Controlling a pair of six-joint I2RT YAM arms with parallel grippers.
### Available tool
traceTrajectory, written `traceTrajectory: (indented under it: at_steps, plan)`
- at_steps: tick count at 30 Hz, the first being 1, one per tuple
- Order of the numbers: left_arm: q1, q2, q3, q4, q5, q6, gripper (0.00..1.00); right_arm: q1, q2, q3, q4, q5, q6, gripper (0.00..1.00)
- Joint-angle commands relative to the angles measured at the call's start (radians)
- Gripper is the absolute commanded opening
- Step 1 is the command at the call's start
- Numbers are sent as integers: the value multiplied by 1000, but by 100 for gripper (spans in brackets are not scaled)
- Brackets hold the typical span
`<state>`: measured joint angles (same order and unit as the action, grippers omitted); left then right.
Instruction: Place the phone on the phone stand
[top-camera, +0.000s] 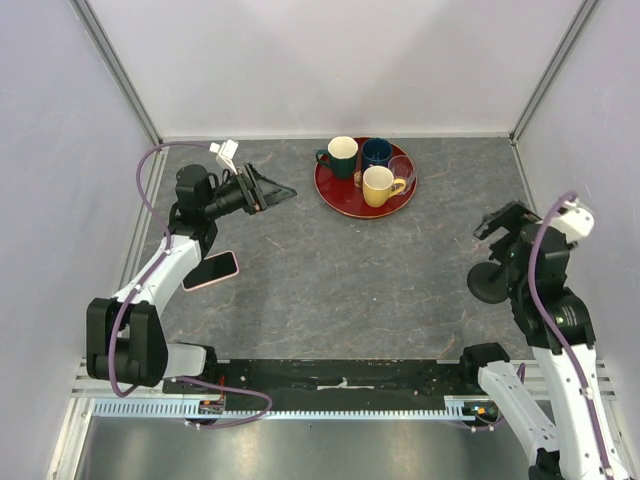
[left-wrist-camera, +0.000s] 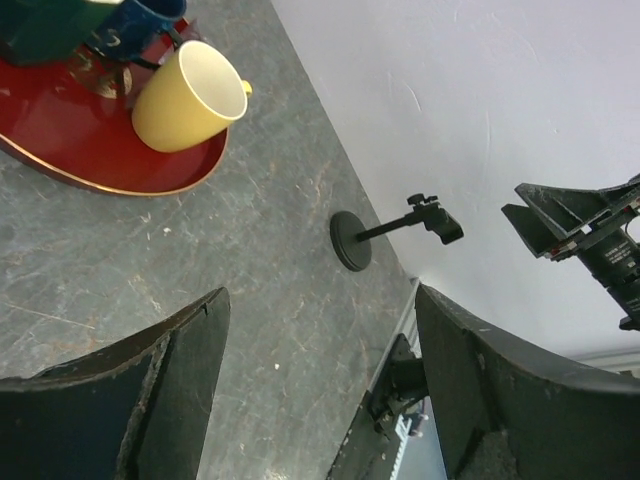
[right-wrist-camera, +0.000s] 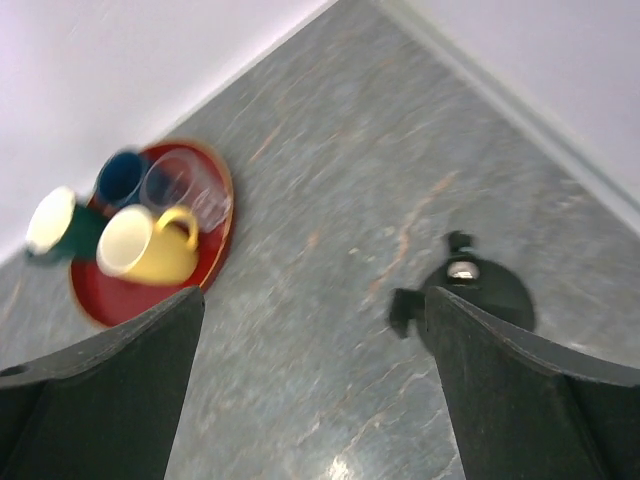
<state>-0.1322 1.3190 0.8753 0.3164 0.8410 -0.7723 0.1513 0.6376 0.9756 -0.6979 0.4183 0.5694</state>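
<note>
The phone (top-camera: 211, 269), black screen in a pale pink case, lies flat on the table at the left, beside my left arm's forearm. Neither wrist view shows it. My left gripper (top-camera: 277, 194) (left-wrist-camera: 320, 295) hovers open and empty, well beyond the phone and pointing toward the tray. The phone stand (top-camera: 488, 284) (left-wrist-camera: 352, 240) (right-wrist-camera: 478, 290) is black with a round base and stands at the right. My right arm partly hides the stand from above. My right gripper (top-camera: 501, 223) (right-wrist-camera: 315, 295) is open and empty above and just left of the stand.
A red tray (top-camera: 340, 196) (left-wrist-camera: 95, 160) (right-wrist-camera: 215, 255) at the back centre carries a green mug (top-camera: 341, 156), a blue mug (top-camera: 377, 152), a yellow mug (top-camera: 379, 185) (left-wrist-camera: 190, 95) (right-wrist-camera: 142, 245) and a clear glass (top-camera: 402, 168). White walls enclose the grey table on three sides.
</note>
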Motion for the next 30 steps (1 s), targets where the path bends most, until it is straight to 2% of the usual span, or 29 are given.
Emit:
traceTrajectory:
  at_steps: [1,5,7,14,19,23,30]
  plan:
    - [2,14,40,53,86,-74,80,2,-29,41,-104,360,128,98]
    - [2,20,40,53,90,-79,80,1,29,80,-239,503,231,98]
    - [2,17,40,53,90,-79,80,1,72,90,-302,516,262,98]
    - [3,20,40,53,96,-81,79,-2,206,155,-468,407,463,98]
    - [2,29,45,53,109,-90,78,1,217,193,-525,343,486,98]
    - [2,28,47,55,113,-94,78,-1,145,160,-529,387,475,84]
    - [2,32,45,55,116,-101,78,-1,103,103,-603,444,458,77]
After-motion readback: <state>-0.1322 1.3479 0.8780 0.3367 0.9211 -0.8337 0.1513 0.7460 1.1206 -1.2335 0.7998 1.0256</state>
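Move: Below the right hand, a little outboard, the phone stand's middle sits about 2 cm ahead, 7 cm to the right and some 22 cm down. The yellow mug is roughly 30 cm ahead and 19 cm left of this hand, on the red tray, whose middle is about 36 cm ahead and 22 cm left. From the left hand, the stand lies some 46 cm to the right, 8 cm back and 20 cm down. Swinging right about 6 cm and back some 3 cm, the right hand turns clockwise roughly 30 degrees while its fingers tip further down. It sinks around 4 cm, then draws back a further 3 cm or so and rises slightly, ending back from the stand and above it. The fingers narrow from wide open to about three-quarters, empty and touching nothing. ##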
